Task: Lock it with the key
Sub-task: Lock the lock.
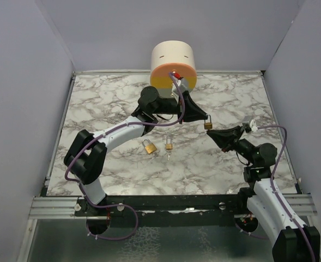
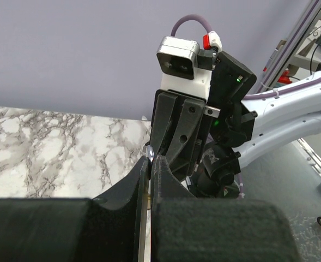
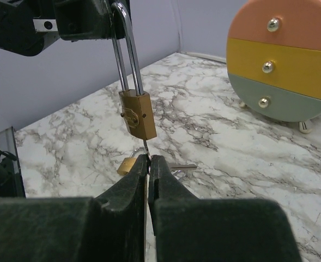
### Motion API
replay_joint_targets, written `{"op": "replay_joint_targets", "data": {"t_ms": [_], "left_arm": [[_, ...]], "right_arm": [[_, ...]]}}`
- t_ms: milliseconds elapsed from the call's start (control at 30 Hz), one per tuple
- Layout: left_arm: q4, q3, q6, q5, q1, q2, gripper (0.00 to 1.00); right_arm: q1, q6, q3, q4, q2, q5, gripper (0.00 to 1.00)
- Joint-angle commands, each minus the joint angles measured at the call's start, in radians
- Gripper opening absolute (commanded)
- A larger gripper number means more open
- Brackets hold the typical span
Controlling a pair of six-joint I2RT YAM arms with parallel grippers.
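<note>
A brass padlock (image 3: 138,114) hangs in the air above the table, its steel shackle (image 3: 125,54) pointing up. My left gripper (image 1: 203,117) is shut on the shackle's top, a glint of which shows between its fingertips (image 2: 147,158) in the left wrist view. A thin key (image 3: 147,148) sticks out of the padlock's underside. My right gripper (image 3: 148,159) is shut on that key, just below the lock body. From above, the padlock (image 1: 207,125) sits between the two gripper tips, with the right gripper (image 1: 211,131) coming from the right.
Two more small brass padlocks (image 1: 149,146) (image 1: 169,145) lie on the marble table (image 1: 95,103) below the left arm, with a loose key (image 3: 185,166) beside one. A round drawer unit (image 3: 283,60) with three knobs stands at the back wall.
</note>
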Motion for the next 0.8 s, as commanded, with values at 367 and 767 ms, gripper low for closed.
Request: {"op": "replay_joint_targets", "data": {"t_ms": [367, 767], "left_arm": [[0.080, 0.074, 0.025, -0.067, 0.075, -0.115, 0.00], [0.080, 0.022, 0.006, -0.069, 0.121, -0.116, 0.00]], "right_arm": [[-0.003, -0.017, -0.023, -0.062, 0.052, 0.056, 0.01], [-0.002, -0.046, 0.015, -0.165, 0.037, 0.155, 0.01]]}}
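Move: My left fingers still grip the shackle of the padlock, whose body hangs about 6 cm below them. The key stands under it, some 10 cm below my left hand, still held in my right fingers. From my right hand the padlock is about 5 cm above, practically straight overhead. On the table, roughly 20 cm below my right hand, the small padlock lies about 10 cm ahead and 13 cm left, the large padlock 9 cm ahead and 22 cm left. I draw padlock and key apart: at first both hands barely creep, then my left hand jerks up about 9 cm, going also 5 cm left and a little forward, rolling and swinging its fingers forward and upward, still gripping the shackle. My right hand keeps the key pinched and sinks about 3.5 cm, tipping slightly down. ##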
